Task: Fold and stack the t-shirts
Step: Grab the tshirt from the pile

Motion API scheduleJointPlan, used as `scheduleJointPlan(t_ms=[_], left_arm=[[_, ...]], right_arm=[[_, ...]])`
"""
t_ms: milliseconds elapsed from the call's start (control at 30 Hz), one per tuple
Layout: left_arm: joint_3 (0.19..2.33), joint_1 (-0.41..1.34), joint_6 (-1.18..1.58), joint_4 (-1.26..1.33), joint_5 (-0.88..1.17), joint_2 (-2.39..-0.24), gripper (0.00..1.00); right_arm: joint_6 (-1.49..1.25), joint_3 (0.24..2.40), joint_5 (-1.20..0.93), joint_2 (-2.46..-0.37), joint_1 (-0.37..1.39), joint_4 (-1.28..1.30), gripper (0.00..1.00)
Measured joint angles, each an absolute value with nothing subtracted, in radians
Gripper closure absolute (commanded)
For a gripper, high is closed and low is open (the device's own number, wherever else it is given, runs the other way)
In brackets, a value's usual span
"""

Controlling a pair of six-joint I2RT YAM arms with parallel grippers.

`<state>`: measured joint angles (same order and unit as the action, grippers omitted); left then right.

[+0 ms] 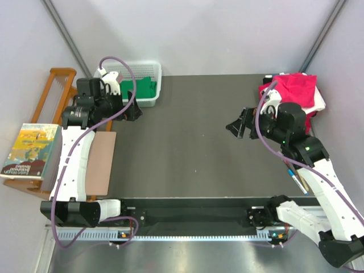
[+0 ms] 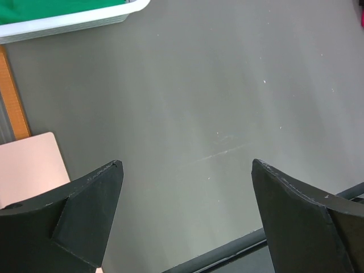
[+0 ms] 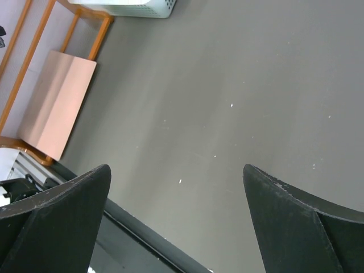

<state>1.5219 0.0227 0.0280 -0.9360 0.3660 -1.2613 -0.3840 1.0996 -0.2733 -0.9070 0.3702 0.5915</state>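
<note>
A green t-shirt (image 1: pixel 147 87) lies in the white mesh basket (image 1: pixel 154 77) at the back left; a strip of that green shirt (image 2: pixel 51 8) shows at the top of the left wrist view. A heap of magenta-pink, red and white t-shirts (image 1: pixel 296 91) sits at the back right corner. My left gripper (image 1: pixel 134 111) hangs open just in front of the basket, nothing between its fingers (image 2: pixel 85 216). My right gripper (image 1: pixel 239 126) is open too, above bare table left of the heap, its fingers (image 3: pixel 296 222) empty.
A wooden rack (image 1: pixel 54 96) with a pink board (image 1: pixel 99 162) and a book (image 1: pixel 31 151) stands along the left edge. A pen (image 1: pixel 297 181) lies by the right arm. The dark table (image 1: pixel 193 153) spreads between both arms, with a black rail (image 1: pixel 193 213) at its front.
</note>
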Motion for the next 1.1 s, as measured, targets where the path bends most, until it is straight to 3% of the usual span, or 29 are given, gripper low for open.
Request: scheduleJointPlan(t_ms=[467,1100], left_arm=[[1.540,0.023,0.027,-0.915,0.339,-1.296,0.01],[2.241,0.014,0.033,-0.867,0.184,-2.192,0.01]], right_arm=[[-0.366,1.100,-0.244,-0.891,0.370,0.591,0.00],[-0.367,1.055,-0.233,-0.825,0.370,0.591,0.00]])
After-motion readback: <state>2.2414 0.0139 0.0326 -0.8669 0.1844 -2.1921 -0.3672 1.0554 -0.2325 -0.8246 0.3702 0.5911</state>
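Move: Lying in the white basket, the green t-shirt is some 33 cm ahead of the left hand, about 2 cm to its left and roughly 26 cm below. The basket's middle is about 36 cm ahead and 4 cm left of that hand; the pink board lies some 4 cm back and 17 cm left, about 27 cm down. From the right hand the t-shirt is about 40 cm ahead, 52 cm left and 25 cm lower. Reaching out towards the green t-shirt in the basket, the left arm first travels almost level, then slants down as it goes on forward: some 23 cm forward and 11 cm down in all. The wrist tips down and turns counter-clockwise a little, each under 10 degrees, while the fingers stay wide open and touch nothing yet. ##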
